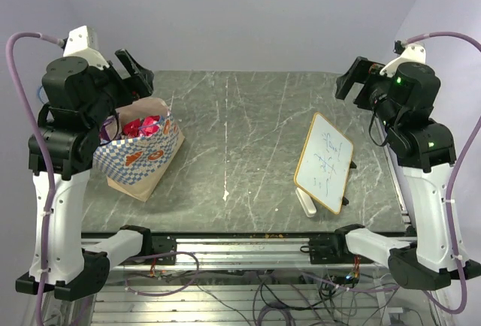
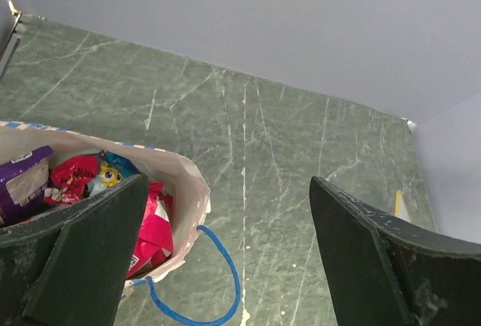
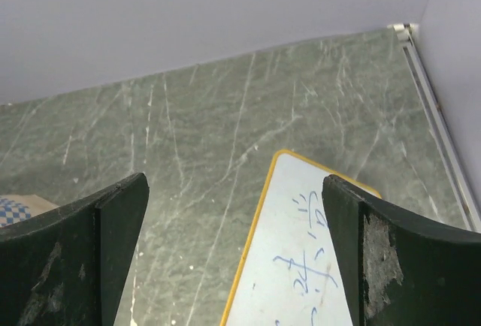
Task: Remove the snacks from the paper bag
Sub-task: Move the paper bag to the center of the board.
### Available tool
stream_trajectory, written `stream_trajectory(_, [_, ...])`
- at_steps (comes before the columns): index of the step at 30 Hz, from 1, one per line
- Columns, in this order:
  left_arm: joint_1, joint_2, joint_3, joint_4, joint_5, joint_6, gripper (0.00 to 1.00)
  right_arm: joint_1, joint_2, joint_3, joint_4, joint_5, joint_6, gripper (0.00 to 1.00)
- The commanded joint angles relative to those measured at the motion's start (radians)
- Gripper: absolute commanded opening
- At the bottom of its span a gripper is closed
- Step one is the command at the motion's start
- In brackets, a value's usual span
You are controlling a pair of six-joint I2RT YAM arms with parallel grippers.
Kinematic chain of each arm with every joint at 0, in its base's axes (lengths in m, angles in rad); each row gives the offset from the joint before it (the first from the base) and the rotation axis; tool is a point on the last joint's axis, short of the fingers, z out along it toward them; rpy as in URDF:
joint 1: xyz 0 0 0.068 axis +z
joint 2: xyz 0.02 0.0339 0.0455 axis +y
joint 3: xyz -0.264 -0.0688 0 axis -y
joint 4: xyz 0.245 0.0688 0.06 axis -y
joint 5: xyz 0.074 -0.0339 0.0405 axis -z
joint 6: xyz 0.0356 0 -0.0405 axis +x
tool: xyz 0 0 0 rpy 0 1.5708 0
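Observation:
The checkered paper bag [image 1: 143, 157] stands open at the table's left, with red snack packets [image 1: 143, 126] showing in its mouth. In the left wrist view its cream rim [image 2: 192, 183] and blue string handle [image 2: 225, 266] show, with a purple packet [image 2: 22, 179], red packets [image 2: 75, 172] and a blue-green one [image 2: 113, 170] inside. My left gripper [image 1: 137, 73] hovers open and empty above the bag's far side; it also shows in the left wrist view [image 2: 225, 221]. My right gripper [image 1: 353, 78] is open and empty, raised at the far right; it also shows in the right wrist view [image 3: 234, 221].
A wood-framed whiteboard [image 1: 325, 162] with blue writing lies at the right, also in the right wrist view [image 3: 301, 258]. A white block [image 1: 307, 204] lies at its near edge. The dark marbled table [image 1: 233, 131] ends at a purple back wall.

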Motion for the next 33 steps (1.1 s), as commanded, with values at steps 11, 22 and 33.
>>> stream_trajectory(11, [-0.081,-0.048,-0.046,-0.046,-0.087,-0.094,0.99,-0.054,-0.147,-0.103,-0.164,-0.183,0.051,1.00])
stream_trajectory(22, [-0.093,-0.085,-0.008,-0.297,-0.153,-0.067,1.00,-0.056,-0.184,-0.166,-0.231,-0.346,0.107,1.00])
stream_trajectory(33, [-0.096,-0.112,-0.128,-0.291,0.028,0.067,0.96,-0.057,-0.131,-0.112,-0.264,-0.410,0.008,1.00])
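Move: The paper bag stands open-topped, its middle roughly 6 cm ahead of the left hand, 11 cm to its left and 33 cm below; its blue handle loops out almost straight under that hand, some 22 cm down. For the right hand the bag lies about 66 cm to the left, 4 cm ahead and 31 cm lower. The whiteboard sits 6 cm ahead of the right hand, 4 cm to its right and roughly 42 cm down. Bring the left gripper down about 7 cm and back nearly as far, sinking first and then drawing back as it lowers towards the handle side of the paper bag, fingers wide open, tipping them down some 15 degrees. Lower and draw back the open right gripper likewise, drift it left and swing its fingers down and leftward towards the bag. ##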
